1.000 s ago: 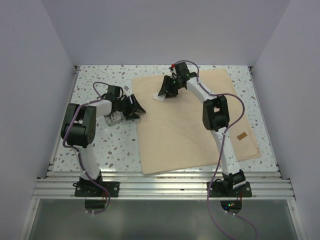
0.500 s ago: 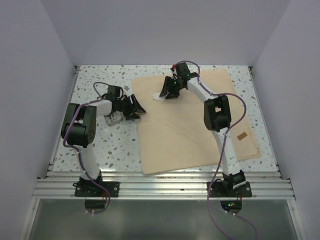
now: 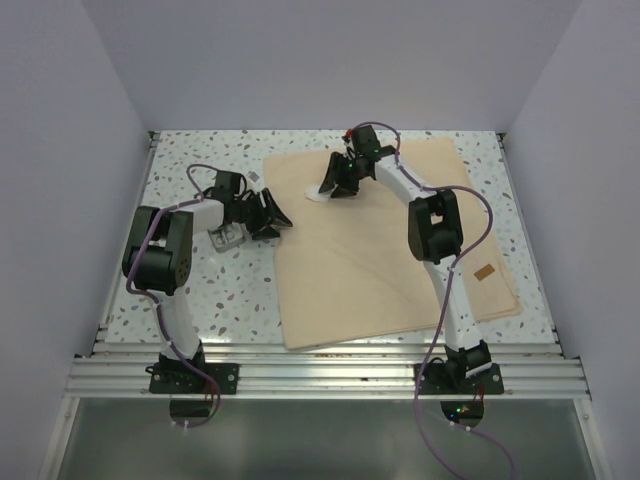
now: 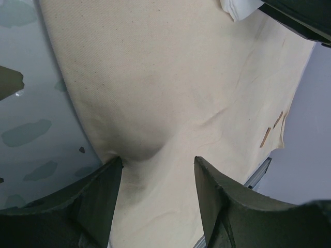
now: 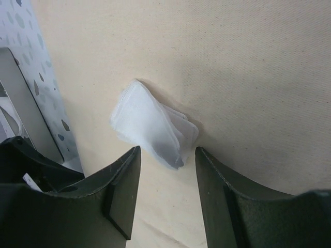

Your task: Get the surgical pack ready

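Note:
The tan cloth of the surgical pack lies spread flat on the speckled table. A small stack of white gauze squares rests on its far left part, also seen as the gauze from above. My right gripper is open and hovers just short of the gauze, its fingers either side of the near corner without touching. My left gripper is open over the cloth's left edge, nothing between its fingers. A small silver tin sits on the table by the left arm.
A brown label marks the cloth near its right edge. Side walls enclose the table, and a metal rail runs along the front. The right gripper's black body shows at the top right of the left wrist view.
The right wrist has crept slightly to the right over the gauze. The left arm has not moved.

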You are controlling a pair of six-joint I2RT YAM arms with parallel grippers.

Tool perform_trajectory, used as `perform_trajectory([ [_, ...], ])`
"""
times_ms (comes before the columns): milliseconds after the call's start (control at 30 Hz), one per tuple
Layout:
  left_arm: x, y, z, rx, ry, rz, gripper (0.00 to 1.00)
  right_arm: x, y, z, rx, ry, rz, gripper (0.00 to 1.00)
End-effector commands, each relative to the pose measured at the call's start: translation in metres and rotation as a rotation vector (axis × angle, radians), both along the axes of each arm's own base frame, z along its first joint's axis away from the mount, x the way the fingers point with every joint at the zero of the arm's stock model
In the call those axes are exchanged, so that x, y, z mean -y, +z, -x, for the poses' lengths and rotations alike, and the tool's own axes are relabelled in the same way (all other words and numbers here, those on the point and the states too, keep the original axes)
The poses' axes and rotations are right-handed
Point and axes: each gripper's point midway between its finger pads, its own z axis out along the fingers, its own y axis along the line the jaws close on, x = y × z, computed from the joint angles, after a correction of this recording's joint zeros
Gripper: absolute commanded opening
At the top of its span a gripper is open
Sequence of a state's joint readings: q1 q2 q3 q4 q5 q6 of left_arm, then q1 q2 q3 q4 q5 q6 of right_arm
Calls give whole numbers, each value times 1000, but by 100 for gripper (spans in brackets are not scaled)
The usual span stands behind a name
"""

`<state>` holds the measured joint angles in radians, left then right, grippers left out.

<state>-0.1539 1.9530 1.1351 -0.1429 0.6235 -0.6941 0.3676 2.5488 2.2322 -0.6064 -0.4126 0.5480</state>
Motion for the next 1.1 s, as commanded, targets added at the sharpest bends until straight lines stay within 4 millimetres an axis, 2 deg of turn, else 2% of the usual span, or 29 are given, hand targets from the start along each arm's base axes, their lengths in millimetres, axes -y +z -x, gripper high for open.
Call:
perform_trajectory([
  [0,0,-20,8,-41,-21,-36,63,-12,6,-6,25,-17,-25,50],
  [267,1,-19,7,-38,-19,-33,63,-25,-6,-7,15,-29,-41,47],
  [367,2,-19,7,-36,-22,-30,63,-31,-6,-11,19,-38,-61,41],
  [467,1,-16,7,-31,-23,-30,63,-33,-1,-17,31,-52,-74,31],
  [500,2,-16,7,-30,-25,-29,63,-35,-1,-18,32,-55,-80,23],
  [567,1,-14,7,-29,-27,-29,63,-38,5,-21,40,-54,-103,15],
  [600,2,-13,7,-25,-30,-28,63,-39,7,-22,43,-56,-111,7],
  [767,1,4,3,6,-35,-35,63,-44,34,-24,79,-39,-144,0],
  [800,1,8,2,15,-36,-38,63,-44,50,-23,101,-22,-160,0],
  [833,0,12,3,16,-36,-41,63,-43,56,-21,103,-14,-162,0],
  [1000,0,60,-2,125,-64,-37,66,-31,98,3,122,49,-177,0],
  [1033,0,67,-1,134,-70,-40,66,-29,114,16,125,74,-192,0],
  [1067,-1,83,-1,175,-76,-39,68,-29,120,24,129,90,-197,0],
])
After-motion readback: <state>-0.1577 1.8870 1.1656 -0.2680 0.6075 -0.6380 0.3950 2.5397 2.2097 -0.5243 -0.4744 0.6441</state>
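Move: The crumpled gauze lies just in front of my right fingertips, about 3 cm to their left and hardly below them, on the tan sheet. The sheet's left edge runs some 13 cm to the left of my right hand, and the steel tray is about 25 cm left and 8 cm back of it. From my left hand, resting near that edge, the gauze is roughly 13 cm ahead and 8 cm to the right. I slide my right hand low over the sheet, about 3 cm left and a little forward to the gauze. On the way I sink about 1 cm and shut the half-open fingers, pinching the gauze, then lift it some 2 cm while drawing back. My left fingers keep resting on the sheet near its edge and come up about 2 cm only at the end. ##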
